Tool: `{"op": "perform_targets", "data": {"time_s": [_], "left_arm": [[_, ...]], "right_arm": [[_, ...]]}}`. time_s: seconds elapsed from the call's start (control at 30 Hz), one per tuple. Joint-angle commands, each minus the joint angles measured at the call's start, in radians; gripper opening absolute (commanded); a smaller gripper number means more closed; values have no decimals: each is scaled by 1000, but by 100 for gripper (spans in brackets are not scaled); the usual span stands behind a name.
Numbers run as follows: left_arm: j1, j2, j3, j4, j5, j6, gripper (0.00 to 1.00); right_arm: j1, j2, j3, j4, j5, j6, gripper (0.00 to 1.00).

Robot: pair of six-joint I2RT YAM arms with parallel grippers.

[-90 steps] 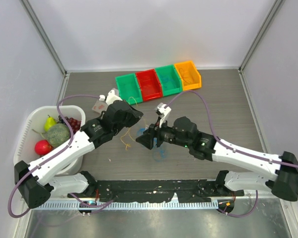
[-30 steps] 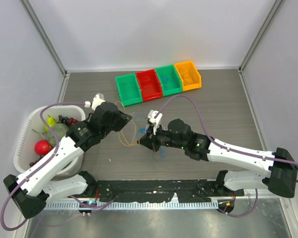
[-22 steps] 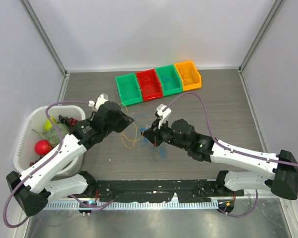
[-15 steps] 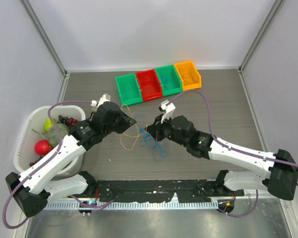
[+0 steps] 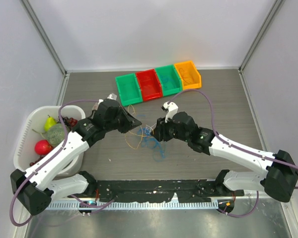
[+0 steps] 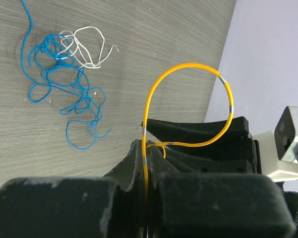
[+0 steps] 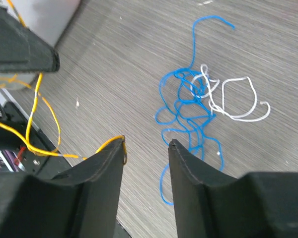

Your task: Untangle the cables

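My left gripper (image 6: 148, 146) is shut on the orange-yellow cable (image 6: 188, 64), which arcs up in a loop beyond the fingertips. In the top view that gripper (image 5: 137, 121) hangs above the table's middle, with the yellow cable (image 5: 131, 144) trailing below it. My right gripper (image 7: 147, 144) is open; one end of the yellow cable (image 7: 107, 144) rests against the tip of its left finger, not pinched. The blue cable (image 7: 184, 99) lies in a loose tangle on the table just beyond the right fingertips, its top wound into the white cable (image 7: 246, 119). From above, the right gripper (image 5: 155, 131) faces the left one.
A row of small bins (image 5: 159, 82), green, red, green and orange, stands at the back. A white basket (image 5: 32, 119) of fruit sits at the left beside the left arm. Purple hoses arc over both arms.
The right gripper has opened and let go of the yellow cable. The right gripper has drifted to the right, and the left one has moved slightly toward the front with the cable still in it.
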Motion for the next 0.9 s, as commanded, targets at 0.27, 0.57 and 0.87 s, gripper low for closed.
{"op": "perform_targets", "data": {"time_s": [0.27, 0.57, 0.87], "left_arm": [[16, 71, 76, -3, 22, 173, 0], [24, 85, 96, 3, 46, 194, 0], [24, 100, 116, -5, 109, 249, 0]], "right_arm": [[-6, -259, 87, -369, 44, -81, 72], [-6, -258, 141, -356, 132, -96, 71], [-8, -290, 158, -162, -120, -107, 74]]}}
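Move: The yellow cable's slack hangs about 7 cm to the right hand's left, 2 cm back and a few centimetres lower, with one strand still at that hand's already part-open fingertips. On the table some 16 cm below the right hand lie the blue cable, about 2 cm ahead and 2 cm left, and the white cable, about 6 cm straight ahead. From the left hand, which grips the yellow cable, its slack is roughly 3 cm back, 1 cm left and 9 cm below. The right fingertips come free of the yellow cable, opening wide as the hand backs off to its right and up from the left gripper. After some 6 cm rightward it swings partly back left while still rising, ending about 7 cm higher and 4 cm back. The left hand keeps its pinch, dipping briefly and easing about 1 cm forward. ##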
